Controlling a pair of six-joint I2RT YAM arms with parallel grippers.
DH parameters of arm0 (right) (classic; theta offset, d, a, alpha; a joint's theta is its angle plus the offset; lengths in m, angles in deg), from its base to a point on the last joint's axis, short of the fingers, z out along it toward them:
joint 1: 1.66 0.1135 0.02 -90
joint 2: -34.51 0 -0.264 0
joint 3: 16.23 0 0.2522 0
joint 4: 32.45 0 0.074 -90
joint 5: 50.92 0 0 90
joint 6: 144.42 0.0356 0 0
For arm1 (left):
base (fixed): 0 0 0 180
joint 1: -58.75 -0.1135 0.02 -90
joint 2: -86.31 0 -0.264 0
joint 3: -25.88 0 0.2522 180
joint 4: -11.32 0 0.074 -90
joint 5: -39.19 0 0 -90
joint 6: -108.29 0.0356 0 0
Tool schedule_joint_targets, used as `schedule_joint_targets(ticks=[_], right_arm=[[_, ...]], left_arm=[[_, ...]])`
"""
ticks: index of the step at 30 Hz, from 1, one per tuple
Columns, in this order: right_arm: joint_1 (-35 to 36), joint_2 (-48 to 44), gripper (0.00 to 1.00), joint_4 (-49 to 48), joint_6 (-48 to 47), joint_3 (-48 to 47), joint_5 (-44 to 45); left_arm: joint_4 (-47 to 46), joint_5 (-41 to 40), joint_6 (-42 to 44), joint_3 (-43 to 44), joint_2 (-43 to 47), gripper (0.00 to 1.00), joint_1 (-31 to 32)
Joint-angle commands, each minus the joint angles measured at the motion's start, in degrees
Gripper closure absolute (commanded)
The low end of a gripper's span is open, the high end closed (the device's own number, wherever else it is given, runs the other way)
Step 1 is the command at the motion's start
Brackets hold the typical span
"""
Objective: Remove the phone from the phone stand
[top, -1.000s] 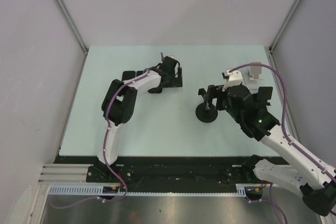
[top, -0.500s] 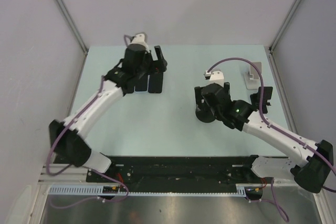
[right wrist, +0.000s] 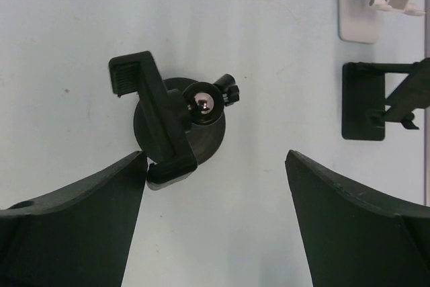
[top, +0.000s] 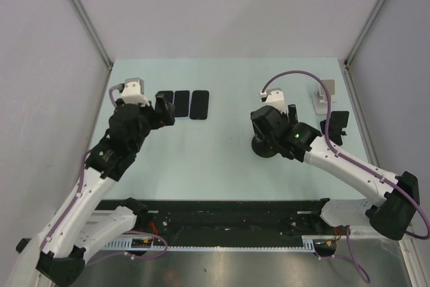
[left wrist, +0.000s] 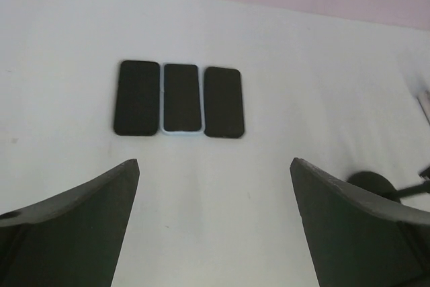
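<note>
Three dark phones lie flat side by side at the table's back left: left (left wrist: pixel 137 97), middle with a pale blue edge (left wrist: pixel 182 97), right (left wrist: pixel 223 101); the right one also shows in the top view (top: pixel 199 104). A black round-based phone stand (right wrist: pixel 205 132) with a clamp holder (right wrist: pixel 151 109) holds no phone; it also shows in the top view (top: pixel 262 147). My left gripper (left wrist: pixel 215 166) is open and empty, set back from the phones (top: pixel 161 109). My right gripper (right wrist: pixel 215 159) is open and empty above the stand, its left finger close to the clamp's lower end.
A white stand (right wrist: pixel 363 5) and a flat black folding stand (right wrist: pixel 366 102) sit at the right; both show in the top view, white (top: pixel 326 95) and black (top: pixel 336 126). Walls enclose the table on three sides.
My left gripper has pulled back from over the phones toward the left front, leaving three phones in a row. The right wrist has stayed over the black round stand while its arm shifted.
</note>
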Motion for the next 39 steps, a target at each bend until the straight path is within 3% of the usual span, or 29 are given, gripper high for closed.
schedule_joint_targets(ticks=[1, 12, 21, 34, 39], right_arm=[[-0.88, -2.58, 0.12, 5.78, 1.11, -3.09, 3.38], [-2.54, -3.46, 0.18, 14.92, 5.32, -4.59, 2.14], [-3.42, -3.11, 0.35, 15.27, 8.05, -4.59, -1.55], [-6.76, -2.05, 0.72, 14.22, 7.96, -4.41, -4.98], [-8.34, -3.63, 0.95, 14.40, 6.82, -4.24, -6.20]], left_arm=[[-1.71, -11.19, 6.92, -1.71, 5.83, 0.00, -1.36], [-4.17, -12.42, 7.20, -6.55, 8.47, 0.00, -4.79], [-4.26, -12.78, 7.64, -7.43, 9.79, 0.00, -4.79], [-4.35, -13.40, 8.08, -7.78, 10.76, 0.00, -4.70], [-4.43, -13.13, 8.08, -7.78, 11.20, 0.00, -4.44]])
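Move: The black round-based phone stand is roughly 2 cm ahead of the right hand, 3 cm to its left, its middle some 8 cm lower; the near end of its empty holder is beside the open left finger. From this hand the square-based black stand is about 25 cm right and 5 cm ahead, the white stand 21 cm right and 21 cm ahead. The round-based stand is some 40 cm right of the left hand, about level. Right hand pushes the holder's near end some 5 cm right, closing on it; left hand retreats leftward. ##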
